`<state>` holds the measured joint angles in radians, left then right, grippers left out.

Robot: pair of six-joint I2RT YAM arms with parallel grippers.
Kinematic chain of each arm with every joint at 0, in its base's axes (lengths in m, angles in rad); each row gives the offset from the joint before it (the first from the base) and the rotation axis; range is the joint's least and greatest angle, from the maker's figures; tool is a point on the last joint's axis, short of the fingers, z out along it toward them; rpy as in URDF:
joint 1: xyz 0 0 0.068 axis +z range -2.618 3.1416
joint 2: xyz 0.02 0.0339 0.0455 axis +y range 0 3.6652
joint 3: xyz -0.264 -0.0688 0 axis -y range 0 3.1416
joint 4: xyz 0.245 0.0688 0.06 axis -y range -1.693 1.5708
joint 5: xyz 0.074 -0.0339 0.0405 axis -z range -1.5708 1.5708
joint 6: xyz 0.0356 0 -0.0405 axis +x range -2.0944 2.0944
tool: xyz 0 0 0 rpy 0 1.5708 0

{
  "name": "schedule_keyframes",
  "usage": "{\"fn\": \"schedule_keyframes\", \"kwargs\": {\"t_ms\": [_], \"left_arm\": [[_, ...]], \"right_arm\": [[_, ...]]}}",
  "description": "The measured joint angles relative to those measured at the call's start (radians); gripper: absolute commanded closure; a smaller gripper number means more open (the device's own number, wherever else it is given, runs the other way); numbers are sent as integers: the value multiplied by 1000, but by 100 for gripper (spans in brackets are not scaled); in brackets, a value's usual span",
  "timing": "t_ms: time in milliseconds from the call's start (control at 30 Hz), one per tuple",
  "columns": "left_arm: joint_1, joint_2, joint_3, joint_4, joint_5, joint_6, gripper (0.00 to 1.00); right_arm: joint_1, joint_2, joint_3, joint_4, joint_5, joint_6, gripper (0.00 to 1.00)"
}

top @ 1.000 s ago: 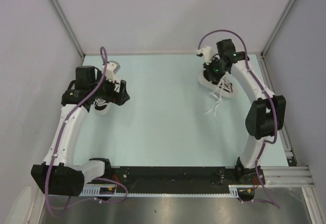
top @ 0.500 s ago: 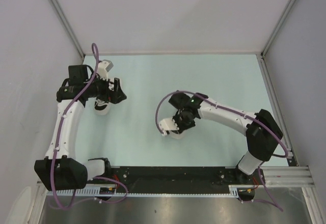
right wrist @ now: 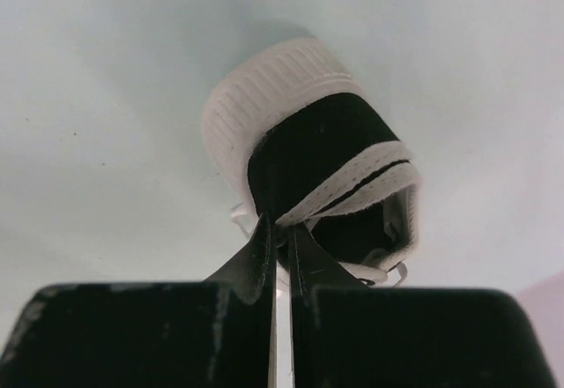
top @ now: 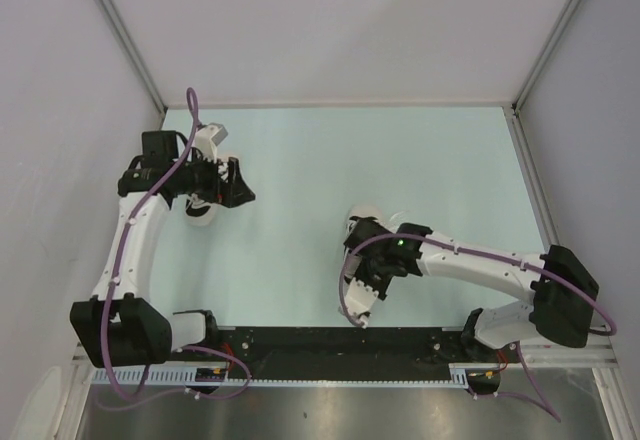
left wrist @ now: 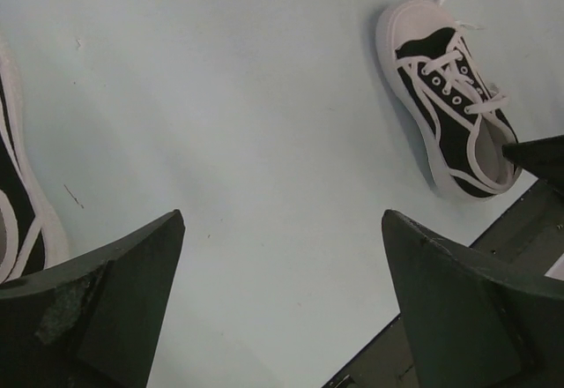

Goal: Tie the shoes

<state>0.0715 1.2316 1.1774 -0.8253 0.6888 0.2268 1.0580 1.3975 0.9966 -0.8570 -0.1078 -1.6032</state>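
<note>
Two black shoes with white soles and white laces lie on the pale table. One shoe (top: 366,220) (left wrist: 449,97) is near the middle front, toe cap pointing away from the arm bases. My right gripper (top: 378,250) (right wrist: 280,229) is shut on the black collar at the heel of this shoe (right wrist: 308,141). The other shoe (top: 200,210) (left wrist: 18,212) lies at the left, mostly hidden under my left arm. My left gripper (top: 240,185) (left wrist: 282,220) hovers beside it, open, with only bare table between its fingers (left wrist: 106,309).
Grey walls with metal posts (top: 120,30) close in the table on the left, back and right. The black base rail (top: 330,345) runs along the near edge, and its corner (left wrist: 529,229) lies just behind the held shoe in the left wrist view.
The right arm has swept from the far right corner to the near middle of the table, bringing the shoe along by its heel. The left arm has only shifted slightly, still open.
</note>
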Motion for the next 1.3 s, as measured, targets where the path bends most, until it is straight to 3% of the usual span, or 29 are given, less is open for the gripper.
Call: {"fn": "schedule_keyframes", "kwargs": {"t_ms": [267, 300, 333, 400, 433, 533, 600, 733, 833, 900, 1033, 1100, 1300], "left_arm": [[0, 5, -21, 17, 20, -2, 0], [0, 5, -24, 18, 22, -2, 0], [0, 5, -26, 18, 23, -1, 0], [-6, 5, -30, 23, 22, 1, 0], [-10, 5, -33, 24, 21, 2, 0], [-46, 5, -43, 35, 5, 12, 0], [-92, 5, -44, 42, -16, 19, 0], [-251, 27, -23, 85, -73, 16, 1], [-372, 142, 94, 126, -108, -2, 2], [-442, 246, 197, 156, -131, -21, 7], [-592, 515, 441, 209, -171, -80, 21], [-665, 656, 568, 217, -194, -99, 33], [-827, 979, 811, 198, -241, -147, 39]], "right_arm": [[-28, -98, -215, 162, 0, -282, 98], [-35, -98, -223, 177, -6, -295, 92], [-41, -98, -229, 196, -10, -307, 77], [-55, -98, -237, 244, -13, -325, 57], [-63, -100, -241, 275, -14, -334, 32], [-78, -142, -248, 334, -22, -326, 7], [-79, -217, -251, 339, -28, -297, 0], [-80, -441, -251, 291, -42, -190, 0], [-123, -621, -250, 236, -50, -23, 1], [-192, -696, -250, 211, -57, 92, 2], [-435, -832, -251, 180, -66, 375, 0], [-577, -880, -251, 180, -66, 496, 0], [-977, -889, -242, 188, -130, 822, 0]]}}
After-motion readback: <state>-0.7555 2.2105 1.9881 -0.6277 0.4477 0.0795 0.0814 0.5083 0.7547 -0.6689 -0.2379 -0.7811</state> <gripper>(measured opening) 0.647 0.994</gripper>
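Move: The right hand grips the shoe by its heel collar, low over the table; the shoe's middle lies about 8 cm ahead and 3 cm below. Its loose laces are some 15 cm ahead, 10 cm right and 8 cm below. From the open left hand, those laces lie about 37 cm right, 2 cm ahead, 20 cm down; the held shoe 27 cm right, 4 cm back; the other shoe 11 cm left, 12 cm ahead. Right hand sets shoe down, opens, retreats right and up; left sweeps some 35 cm right towards the laces. ##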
